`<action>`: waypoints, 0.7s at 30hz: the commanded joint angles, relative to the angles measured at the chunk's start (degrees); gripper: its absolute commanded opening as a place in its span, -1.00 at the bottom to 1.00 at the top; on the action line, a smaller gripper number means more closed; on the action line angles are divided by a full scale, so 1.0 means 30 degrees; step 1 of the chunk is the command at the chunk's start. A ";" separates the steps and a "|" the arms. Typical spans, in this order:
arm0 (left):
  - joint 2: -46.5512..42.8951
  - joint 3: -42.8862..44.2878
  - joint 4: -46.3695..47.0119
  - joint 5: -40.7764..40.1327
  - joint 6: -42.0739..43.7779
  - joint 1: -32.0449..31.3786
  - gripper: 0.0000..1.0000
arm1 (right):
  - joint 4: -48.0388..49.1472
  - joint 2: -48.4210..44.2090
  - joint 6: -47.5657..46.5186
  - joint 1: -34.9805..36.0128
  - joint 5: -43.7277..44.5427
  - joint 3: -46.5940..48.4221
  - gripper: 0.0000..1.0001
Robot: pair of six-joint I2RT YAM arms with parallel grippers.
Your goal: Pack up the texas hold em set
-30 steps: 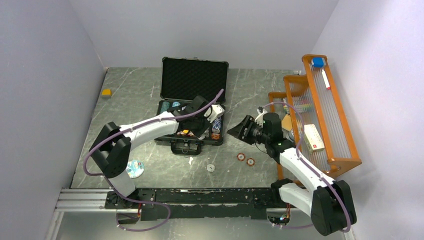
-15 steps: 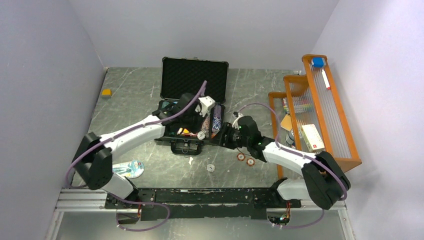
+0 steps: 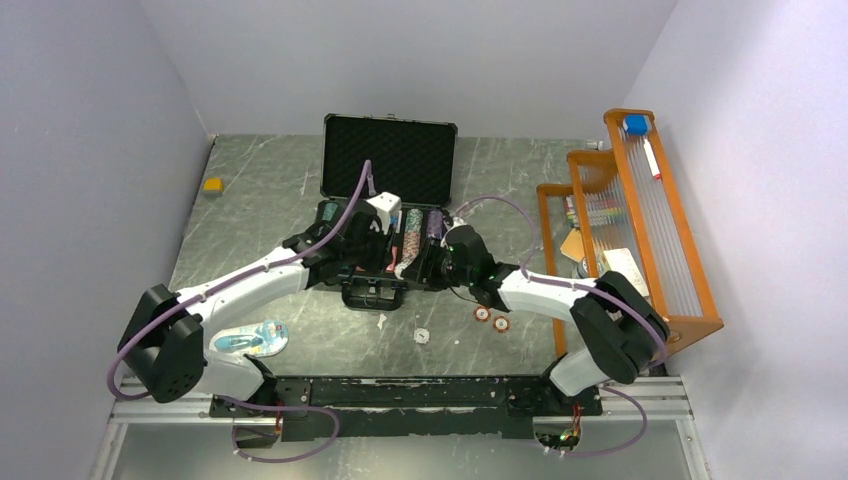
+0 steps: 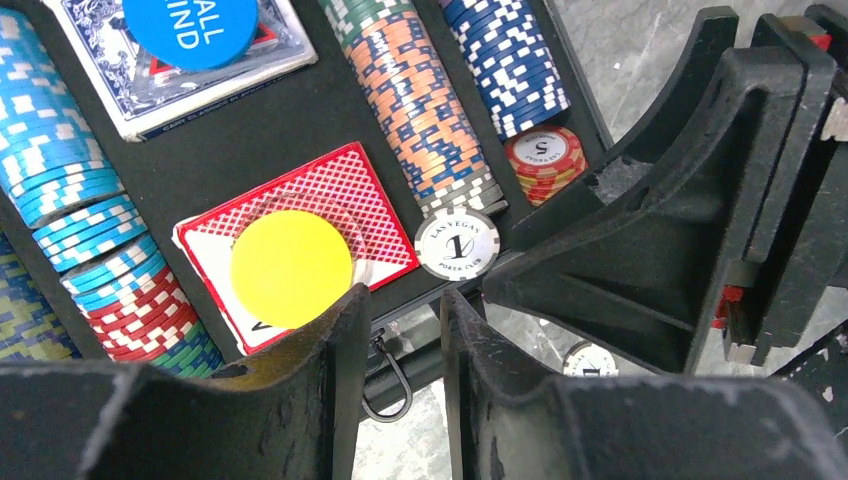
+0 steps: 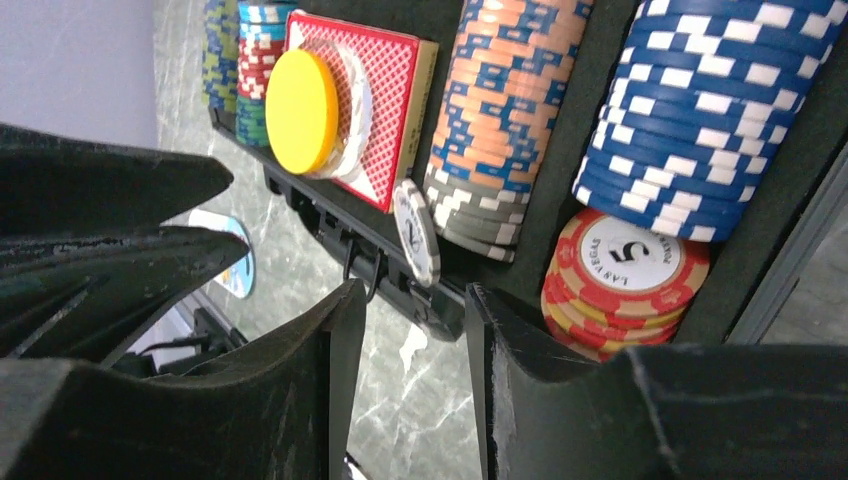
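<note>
The black briefcase [image 3: 389, 160] lies open mid-table, its foam tray holding rows of striped poker chips [image 4: 425, 100]. A yellow disc [image 4: 290, 268] rests on the red deck [image 4: 375, 195], and a blue disc [image 4: 190, 25] on the blue deck [image 4: 130, 95]. A white "1" chip [image 4: 457, 243] stands on edge at the tray's front wall, beside a short red "5" stack [image 5: 625, 270]. My left gripper [image 4: 405, 330] hovers open over the front edge, nothing between its fingers. My right gripper [image 5: 415, 340] is open and empty at the front right corner, close to the left one.
Two red chips [image 3: 491, 318] and a small white disc [image 3: 421, 335] lie on the table in front of the case. A blister-packed item [image 3: 250, 338] sits near the left arm's base. The orange rack [image 3: 640, 220] stands along the right wall, a small yellow object [image 3: 212, 184] at far left.
The right gripper swung left from beside the rack to the case's front right corner and narrowed its jaws. The left gripper moved left and rose a little and opened a little.
</note>
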 commanded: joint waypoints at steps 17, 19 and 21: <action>-0.1744 -0.0161 0.0917 -0.0630 -0.1189 0.0783 -0.27 | 0.2431 0.1397 -0.0080 0.0378 0.1819 0.0225 -0.59; -0.1930 -0.0086 0.0758 -0.0677 -0.1203 0.0821 -0.27 | 0.2813 0.1237 -0.0417 0.0378 0.1773 0.0123 -0.71; -0.2117 0.0092 0.0577 -0.0771 -0.1255 0.0869 -0.27 | 0.3143 0.0928 -0.0925 0.0393 0.1784 0.0036 -0.84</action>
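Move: The white 1 chip leans in the case's front edge about 2 cm ahead of the right gripper, 3 cm to its left and 2 cm lower. The yellow button lies about 6 cm left of that chip and 2 cm farther out; the red 5 chips sit about 6 cm right of it and 1 cm farther out. From the left gripper the white chip is about 2 cm ahead, 6 cm right and 6 cm below. Ease the right gripper forward about 2 cm, sinking slightly, to bring its fingertips to the leaning white chip, and close the half-open fingers until they pinch it by its near edge. Meanwhile lift the left gripper some 3 cm, drifting a little forward and left, away from the chip, its opening unchanged. ##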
